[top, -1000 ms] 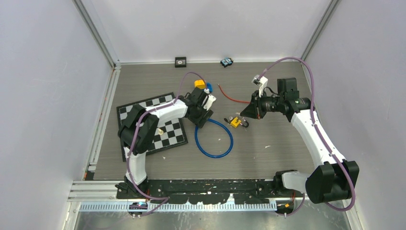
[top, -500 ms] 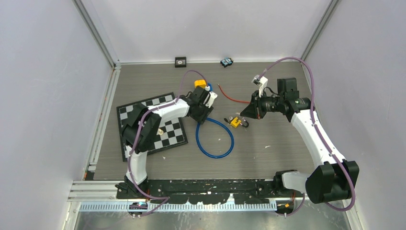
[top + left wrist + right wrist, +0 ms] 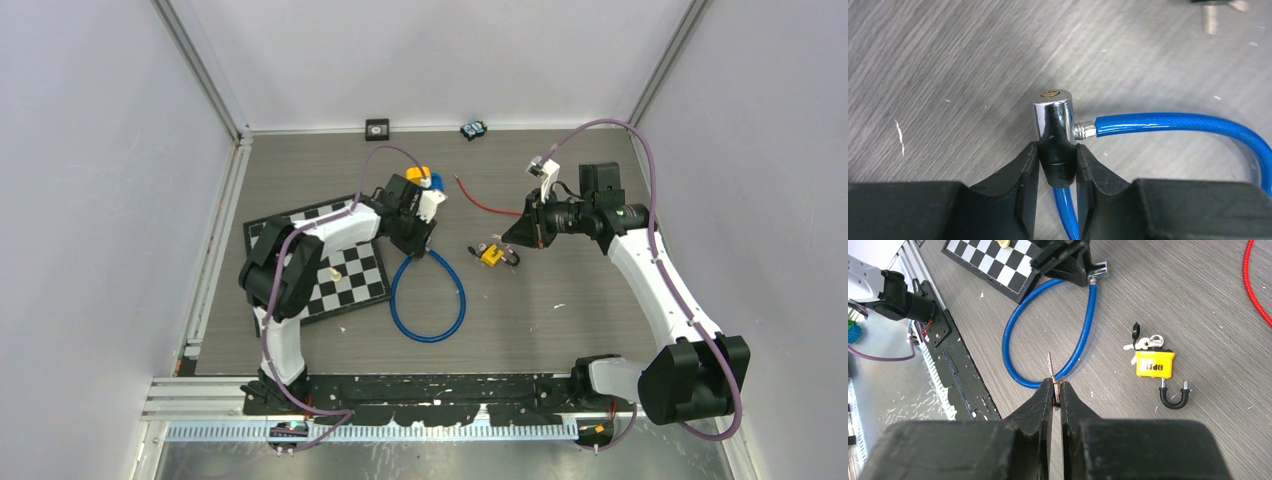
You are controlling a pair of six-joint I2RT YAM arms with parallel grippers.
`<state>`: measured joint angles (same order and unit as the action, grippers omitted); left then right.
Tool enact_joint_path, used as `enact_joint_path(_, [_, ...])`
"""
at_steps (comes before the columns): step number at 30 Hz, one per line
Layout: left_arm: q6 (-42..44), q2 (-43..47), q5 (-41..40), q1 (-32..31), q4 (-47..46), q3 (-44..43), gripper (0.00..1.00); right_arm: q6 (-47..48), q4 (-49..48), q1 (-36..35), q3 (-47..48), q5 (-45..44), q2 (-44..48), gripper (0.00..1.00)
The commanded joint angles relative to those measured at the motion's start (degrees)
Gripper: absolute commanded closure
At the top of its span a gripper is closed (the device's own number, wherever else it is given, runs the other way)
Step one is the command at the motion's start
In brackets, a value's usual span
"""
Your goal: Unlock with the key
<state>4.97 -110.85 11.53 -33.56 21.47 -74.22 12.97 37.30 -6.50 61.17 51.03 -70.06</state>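
Note:
A blue cable lock (image 3: 459,300) lies looped on the table. Its chrome and black cylinder (image 3: 1052,120) stands between the pads of my left gripper (image 3: 1058,150), which is shut on the black lower part. The brass keyhole (image 3: 1049,92) is in sight of the wrist camera. My right gripper (image 3: 1057,387) is shut on a thin key (image 3: 1050,367), whose blade points out toward the cable loop (image 3: 1083,335). In the top view the right gripper (image 3: 515,237) hovers right of the loop, apart from the cylinder.
A yellow padlock (image 3: 1154,363) with keys in it lies with its black shackle (image 3: 1174,399) open. A chessboard (image 3: 320,260) with a pawn (image 3: 334,272) sits at left. A red wire (image 3: 490,203) and an orange and blue piece (image 3: 418,174) lie behind.
My left gripper has closed on the lock cylinder and shifted back and left, dragging the blue loop leftward. The right arm has not moved.

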Motion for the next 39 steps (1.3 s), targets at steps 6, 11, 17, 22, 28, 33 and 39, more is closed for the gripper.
enact_joint_path(6, [12.1, 13.3, 34.6, 0.9, 1.8, 0.1, 1.0, 0.0, -0.4, -1.7, 3.0, -1.2, 0.5, 0.99])
enact_joint_path(11, [29.3, 18.7, 48.2, 0.9, 13.2, -0.8, 1.0, 4.0, 3.7, -4.5, 5.6, -3.7, -0.2, 0.99])
enact_joint_path(17, [51.4, 23.3, 55.6, 0.9, 29.4, -1.7, 1.0, 10.2, 10.6, -9.2, 9.9, -4.1, -0.8, 0.99])
enact_joint_path(22, [61.1, 24.8, 54.3, 0.9, 35.8, -2.6, 1.0, 13.4, 17.1, -14.2, 15.4, -6.8, -0.7, 1.0])
enact_joint_path(28, [55.6, 25.7, 49.1, 0.6, 30.3, -2.3, 1.0, 9.7, 17.5, -19.7, 19.6, -8.1, -2.4, 1.0])
enact_joint_path(33, [44.1, 27.3, 38.9, -0.9, 19.0, 1.1, 1.0, 1.6, 15.5, -19.8, 20.3, -4.2, -6.4, 0.99])
enact_joint_path(39, [37.8, 29.5, 29.6, -2.2, 11.1, 4.2, 1.0, -5.4, 15.2, -19.8, 19.0, -1.4, -10.5, 1.0])
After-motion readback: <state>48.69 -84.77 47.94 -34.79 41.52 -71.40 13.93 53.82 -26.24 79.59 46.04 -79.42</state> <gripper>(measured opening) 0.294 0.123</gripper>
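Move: My left hand already holds the cable lock. The key it is being taken to, in my right fingers, is roughly 8 cm back, 14 cm to the right and 18 cm above it. From my right hand the lock is about 8 cm ahead, 15 cm left and 19 cm lower. The yellow padlock lies about 8 cm ahead of my right hand, 2 cm left and 20 cm down; the red cable is about 10 cm farther out than the padlock. I swing the lock up about 16 cm and back towards myself with my left hand, overshooting slightly and easing forward again, and turn it clockwise by 50-odd degrees overall so its keyhole comes round towards my right hand. Meanwhile my right hand, keeping its pinch on the key, starts slower, goes some 8 cm left and a bit back towards the lock, rising, then dipping, and turning counter-clockwise. ##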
